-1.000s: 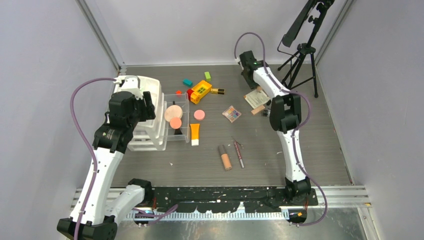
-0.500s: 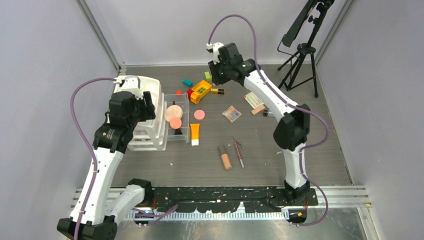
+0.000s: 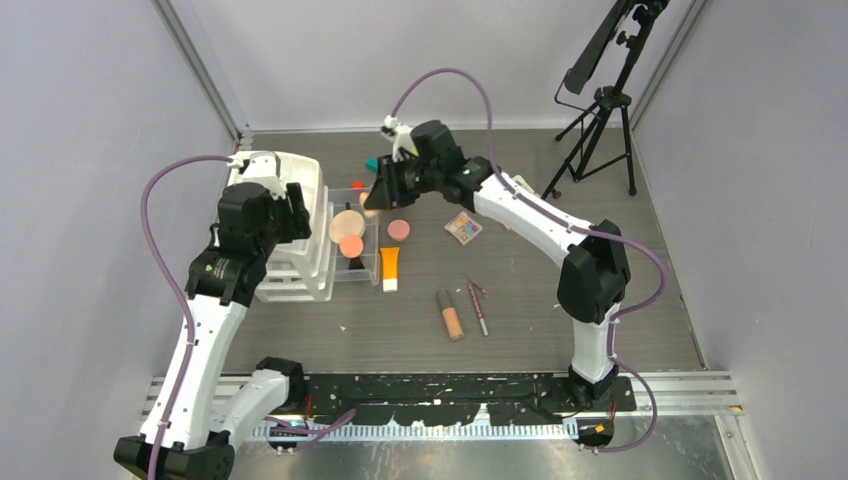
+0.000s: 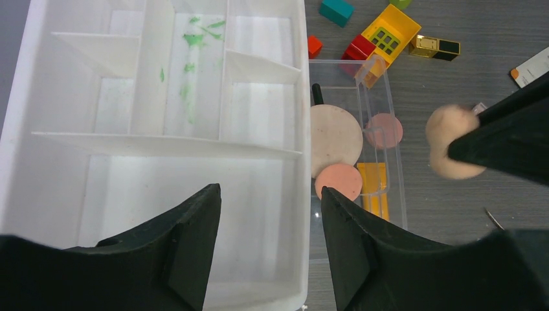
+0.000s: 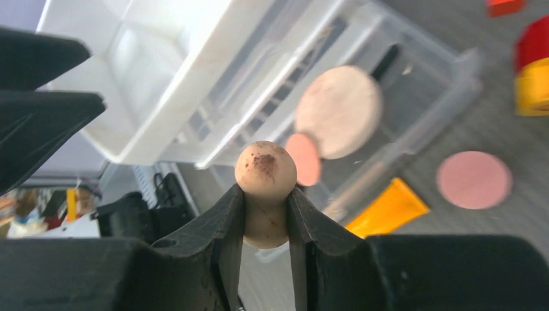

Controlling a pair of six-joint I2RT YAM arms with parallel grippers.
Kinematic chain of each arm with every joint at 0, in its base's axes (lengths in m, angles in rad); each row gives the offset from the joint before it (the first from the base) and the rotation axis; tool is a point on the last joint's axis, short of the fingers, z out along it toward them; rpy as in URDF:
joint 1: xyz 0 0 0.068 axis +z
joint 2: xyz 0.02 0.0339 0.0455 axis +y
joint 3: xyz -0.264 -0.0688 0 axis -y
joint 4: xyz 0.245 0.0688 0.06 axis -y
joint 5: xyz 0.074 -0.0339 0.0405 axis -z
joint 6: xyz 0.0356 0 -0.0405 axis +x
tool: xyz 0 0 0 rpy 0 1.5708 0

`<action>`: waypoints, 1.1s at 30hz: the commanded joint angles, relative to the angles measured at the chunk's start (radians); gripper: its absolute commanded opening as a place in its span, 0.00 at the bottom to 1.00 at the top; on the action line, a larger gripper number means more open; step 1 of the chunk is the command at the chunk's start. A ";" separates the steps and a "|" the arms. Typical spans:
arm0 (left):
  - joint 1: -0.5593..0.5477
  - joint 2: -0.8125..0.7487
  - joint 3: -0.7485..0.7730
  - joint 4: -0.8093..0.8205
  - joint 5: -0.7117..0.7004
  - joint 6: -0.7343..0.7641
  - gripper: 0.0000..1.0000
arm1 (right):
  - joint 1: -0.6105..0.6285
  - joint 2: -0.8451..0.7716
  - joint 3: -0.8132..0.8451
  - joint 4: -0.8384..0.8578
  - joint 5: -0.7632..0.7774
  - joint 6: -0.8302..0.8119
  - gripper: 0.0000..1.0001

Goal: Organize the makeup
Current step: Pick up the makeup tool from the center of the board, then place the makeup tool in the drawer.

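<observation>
My right gripper (image 5: 265,194) is shut on a beige makeup sponge (image 5: 265,170), held in the air by the far end of the clear tray (image 3: 376,250). The sponge (image 4: 453,149) also shows in the left wrist view. In the tray lie a beige compact (image 3: 346,224), a peach compact (image 3: 351,246) and a black brush (image 3: 356,264). On the table are a pink compact (image 3: 399,229), an orange tube (image 3: 389,268), an eyeshadow palette (image 3: 463,228), a beige tube (image 3: 450,314), a red pencil (image 3: 478,306) and a gold-black lipstick (image 4: 438,46). My left gripper (image 4: 268,191) hangs open over the white organizer (image 4: 162,142).
A yellow-and-red toy brick (image 4: 388,39), a teal block (image 4: 336,10) and a small red block (image 4: 314,45) lie behind the tray. A black tripod (image 3: 605,100) stands at the back right. The white organizer's compartments hold nothing.
My right arm has swung from the back right across to the left, carrying the sponge to the clear tray's far end. The left arm has stayed put.
</observation>
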 commanded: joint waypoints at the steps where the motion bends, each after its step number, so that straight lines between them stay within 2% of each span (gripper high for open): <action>1: -0.003 -0.004 -0.001 0.037 -0.007 0.008 0.60 | 0.052 -0.001 -0.001 0.092 -0.055 0.067 0.35; 3: -0.002 -0.003 -0.001 0.037 -0.006 0.009 0.60 | 0.073 0.011 0.002 0.097 -0.086 0.064 0.40; 7: -0.003 -0.005 -0.001 0.038 -0.006 0.008 0.60 | 0.109 0.045 0.058 0.020 -0.062 0.023 0.59; 11: -0.002 -0.007 -0.001 0.037 -0.010 0.010 0.60 | 0.112 0.035 0.055 0.005 -0.016 0.006 0.66; 14: -0.003 -0.007 -0.001 0.037 -0.006 0.009 0.60 | 0.112 0.027 0.057 -0.008 -0.001 -0.013 0.68; 16: -0.003 -0.007 -0.002 0.037 -0.006 0.010 0.60 | 0.110 0.004 0.054 -0.042 0.061 -0.050 0.68; 21: -0.002 -0.009 -0.002 0.037 -0.007 0.008 0.60 | 0.067 -0.096 -0.018 -0.126 0.410 -0.087 0.70; 24: -0.003 -0.010 -0.003 0.037 -0.003 0.008 0.60 | 0.004 -0.162 -0.119 -0.150 0.576 -0.073 0.70; 33: -0.003 -0.011 -0.003 0.037 -0.006 0.009 0.60 | -0.244 -0.442 -0.538 -0.091 0.700 0.040 0.70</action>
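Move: The right hand already holds the peach makeup sponge; the near end of the open clear drawer lies about 7 cm to its left, 4 cm back and 19 cm below. In the drawer the peach disc lies some 2 cm ahead and 6 cm left of this hand, with the large round powder 4 cm beyond that disc. The orange tube lies 2 cm back and 2 cm right. From the idle left hand, the drawer's near end is about 3 cm ahead, 6 cm right, 24 cm below. Right hand carries the sponge 6 cm back-left, releases it into the drawer, sweeps 25 cm right and forward. ##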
